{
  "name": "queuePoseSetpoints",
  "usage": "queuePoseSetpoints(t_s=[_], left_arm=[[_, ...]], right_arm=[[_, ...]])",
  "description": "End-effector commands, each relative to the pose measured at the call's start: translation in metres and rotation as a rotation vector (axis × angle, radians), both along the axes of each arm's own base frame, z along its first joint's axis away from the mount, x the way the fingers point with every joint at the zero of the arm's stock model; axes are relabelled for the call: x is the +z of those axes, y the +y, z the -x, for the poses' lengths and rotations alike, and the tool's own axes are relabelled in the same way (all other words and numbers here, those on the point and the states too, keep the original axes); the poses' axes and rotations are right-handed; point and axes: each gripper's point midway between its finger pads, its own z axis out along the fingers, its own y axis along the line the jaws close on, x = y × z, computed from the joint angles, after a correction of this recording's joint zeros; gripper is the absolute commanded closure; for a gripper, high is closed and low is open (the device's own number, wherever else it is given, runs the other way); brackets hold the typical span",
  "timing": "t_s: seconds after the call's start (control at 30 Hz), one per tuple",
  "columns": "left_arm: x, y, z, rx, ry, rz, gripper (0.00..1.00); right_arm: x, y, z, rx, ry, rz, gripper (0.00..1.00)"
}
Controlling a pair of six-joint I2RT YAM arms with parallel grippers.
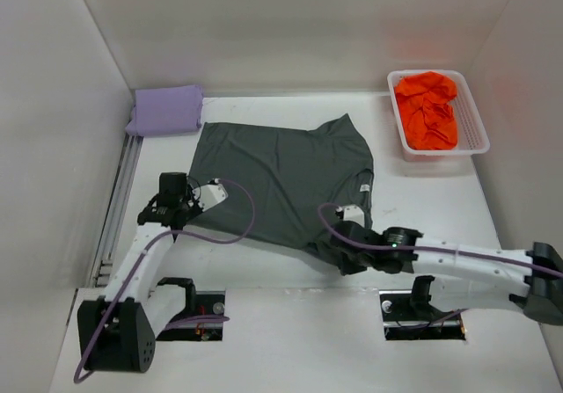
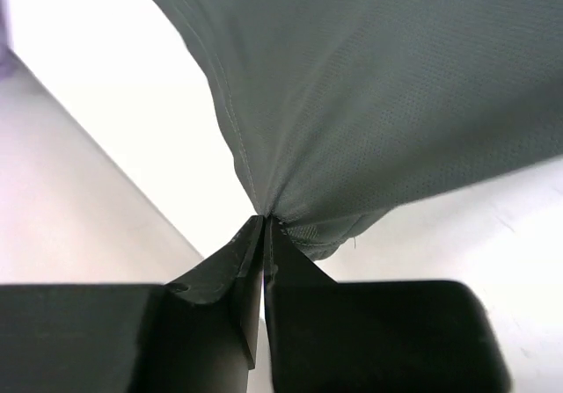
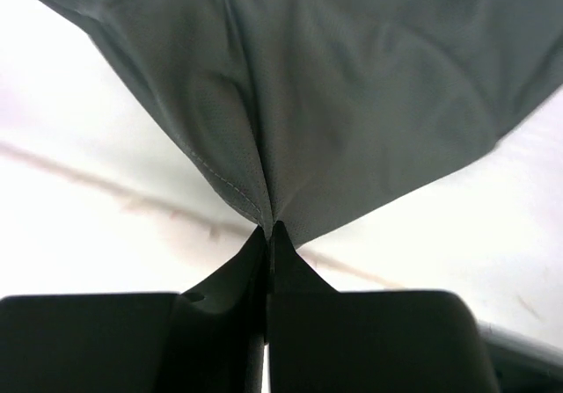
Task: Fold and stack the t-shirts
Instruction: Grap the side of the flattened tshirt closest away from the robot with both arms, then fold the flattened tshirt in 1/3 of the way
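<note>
A dark grey t-shirt [image 1: 286,178] lies spread across the middle of the table. My left gripper [image 1: 186,214] is shut on its near left hem corner, and the wrist view shows the grey cloth [image 2: 369,103] bunched into the closed tips [image 2: 266,221]. My right gripper [image 1: 327,245] is shut on the near right sleeve, where the fabric [image 3: 308,85] gathers into a pinch at the tips [image 3: 272,229]. A folded lavender t-shirt [image 1: 165,110] rests at the back left. A crumpled orange t-shirt [image 1: 427,110] fills the basket.
The white mesh basket [image 1: 479,129] stands at the back right against the wall. White walls close in the table on the left, back and right. A metal rail [image 1: 119,200] runs along the left edge.
</note>
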Motion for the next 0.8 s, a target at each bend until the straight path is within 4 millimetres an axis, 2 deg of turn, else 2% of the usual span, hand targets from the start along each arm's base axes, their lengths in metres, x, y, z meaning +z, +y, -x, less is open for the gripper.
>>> queuePoseSetpoints(t_s=[0.0,0.1,0.2,0.27,0.37,0.47,0.6,0.77], left_arm=[[-0.003,-0.007,0.038,-0.07,0.118,-0.022,0.99],[0.001,-0.015,0.034,-0.079,0.117,-0.001,0.99],[0.007,-0.023,0.017,-0.078,0.111,0.018,0.99],[0.014,-0.027,0.002,-0.081,0.098,0.029,0.98],[0.028,-0.032,-0.03,-0.077,0.071,0.05,0.98],[0.032,-0.034,-0.054,-0.074,0.053,0.055,0.98],[0.027,-0.033,-0.085,-0.067,0.034,0.044,0.98],[0.014,-0.033,-0.106,-0.05,0.051,0.036,0.97]], right_arm=[[0.027,-0.022,0.007,-0.049,0.009,-0.026,0.99],[0.054,-0.038,-0.024,-0.101,-0.065,-0.084,0.99],[0.074,-0.05,-0.063,-0.112,-0.135,-0.094,0.99],[0.08,-0.056,-0.091,-0.103,-0.168,-0.074,0.99],[0.08,-0.054,-0.124,-0.068,-0.179,-0.048,0.99],[0.074,-0.055,-0.15,-0.038,-0.189,0.001,0.98],[0.067,-0.063,-0.189,-0.035,-0.213,0.063,0.99],[0.064,-0.068,-0.226,-0.024,-0.246,0.129,0.98]])
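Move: Both closed grippers already hold the dark green t-shirt's near side, some 5 cm off the table. Its far left corner lies about 26 cm ahead of the left hand and 4 cm to the right. The folded purple shirt is roughly 30 cm ahead and 8 cm left. From the right hand, the far right corner is about 42 cm straight ahead, the neck tag 23 cm ahead and 6 cm right, the white bin 43 cm ahead and 25 cm right. The right hand keeps its pinch on the dark green cloth and swings it forward some 19 cm over the shirt towards the far side, drifting about 7 cm right and arching up before sinking partway back, still a little higher than it began. Meanwhile the left hand, also gripping its end of the near side, first draws back about 3 cm towards the base, then reverses and carries it forward about 11 cm and slightly right, ending near its starting height with the fingers tipped down a few degrees more. ##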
